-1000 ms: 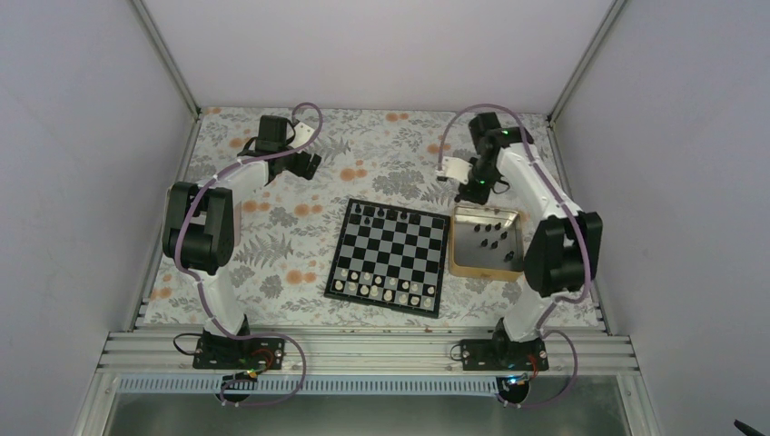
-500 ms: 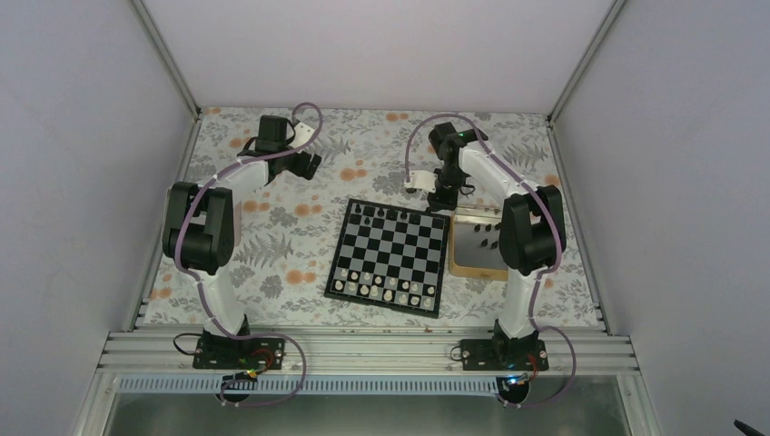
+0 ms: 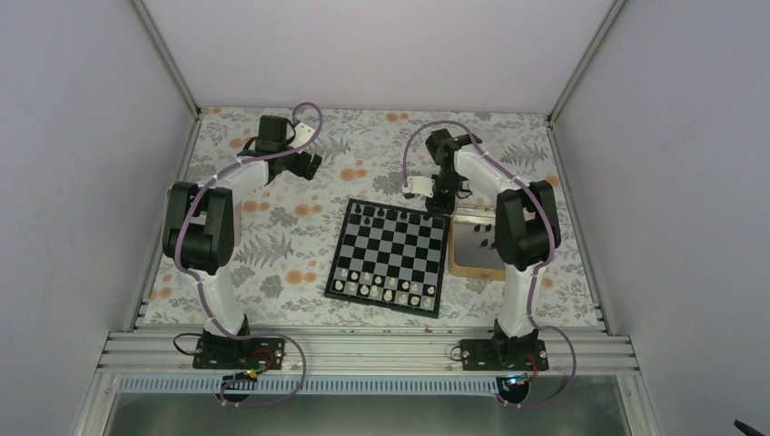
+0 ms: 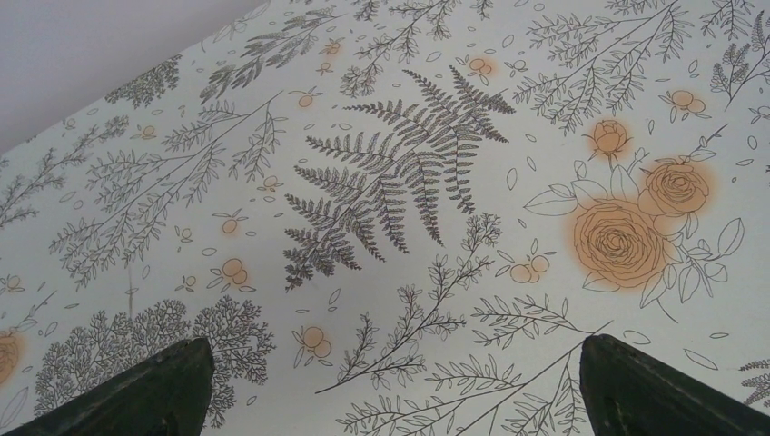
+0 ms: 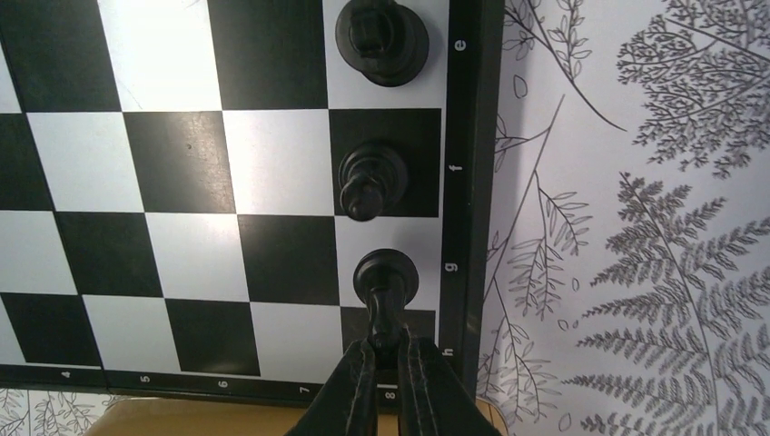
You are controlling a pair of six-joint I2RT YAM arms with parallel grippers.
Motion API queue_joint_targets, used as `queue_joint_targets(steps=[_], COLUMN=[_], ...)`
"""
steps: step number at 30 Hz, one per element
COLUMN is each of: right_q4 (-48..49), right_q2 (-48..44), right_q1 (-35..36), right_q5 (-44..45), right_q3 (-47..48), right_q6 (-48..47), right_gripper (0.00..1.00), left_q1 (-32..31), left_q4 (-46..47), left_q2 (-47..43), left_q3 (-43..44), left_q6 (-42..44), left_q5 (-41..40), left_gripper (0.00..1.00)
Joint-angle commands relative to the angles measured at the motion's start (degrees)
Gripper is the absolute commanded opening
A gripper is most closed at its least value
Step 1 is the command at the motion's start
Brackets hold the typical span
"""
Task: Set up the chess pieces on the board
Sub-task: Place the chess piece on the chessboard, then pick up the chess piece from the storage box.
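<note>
The board (image 3: 389, 256) lies at the middle of the table, and its far-right corner (image 5: 182, 163) fills the right wrist view. My right gripper (image 5: 386, 343) is shut on the top of a black chess piece (image 5: 386, 277) whose base is over the white square marked g, by the border. Two more black pieces (image 5: 370, 182) stand on the squares beside it along that edge. From above, my right gripper (image 3: 442, 202) is at the board's far-right corner. My left gripper (image 4: 392, 343) (image 3: 309, 165) is open over bare floral cloth, far left of the board.
A tan wooden-rimmed tray (image 3: 459, 265) holding several loose black pieces (image 3: 490, 238) sits against the board's right side. White pieces (image 3: 381, 289) fill the board's two near rows. The enclosure's walls stand close on three sides.
My right arm has swung left from above the tray to the board's far-right corner, carrying the black piece. The left arm has not moved.
</note>
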Motion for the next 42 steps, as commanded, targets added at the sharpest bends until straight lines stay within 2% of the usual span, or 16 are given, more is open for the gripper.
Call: queue_joint_targets(steps=[1, 12, 25, 32, 42], right_q4=[0.16, -0.07, -0.15, -3.78, 0.2], right_q2=[1.75, 1.8, -0.92, -10.25, -19.02], right_q1=[0.8, 0.91, 0.24, -6.94, -18.23], right_q5=[-1.28, -0.21, 0.31, 2.54, 5.81], right_q3=[-0.13, -0.78, -0.73, -2.16, -17.97], right_q6=[-0.07, 0.05, 0.63, 0.19, -1.2], right_gripper=[0.08, 0.11, 0.23, 0.27, 0.29], left_q1=[0.09, 0.07, 0.09, 0.09, 0.27], left_q4=[0.47, 0.54, 0.72, 0.99, 1.15], left_q2=[0.21, 0.3, 0.5, 0.68, 1.35], left_q3=[0.34, 0.21, -0.1, 0.03, 0.37], left_q6=[0.22, 0.22, 0.31, 0.31, -0.02], left_q5=[1.05, 1.57, 1.49, 1.27, 0.92], left_gripper=[1.0, 1.0, 1.0, 1.0, 1.0])
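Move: The right gripper holds a chess piece close above g8, its square on the far row: straight below the fingers, the board surface some 4 cm down. The piece on f8 stands about 3 cm to the left, the e8 piece about 6 cm left and 1 cm ahead; empty h8 is 3 cm right and 1 cm back. The tray's middle lies roughly 14 cm right and 5 cm back. From the left gripper, g8 is about 30 cm right and 15 cm back. Lower the right gripper a little over 1 cm, fingers pointing down, to set the held piece on g8 beside the f8 piece, then open the fingers part way to let go. Lift clear about 6 cm while swinging some 12 cm right and slightly back over the tray, turning the hand about 15 degrees clockwise and starting to sink towards the remaining pieces. ##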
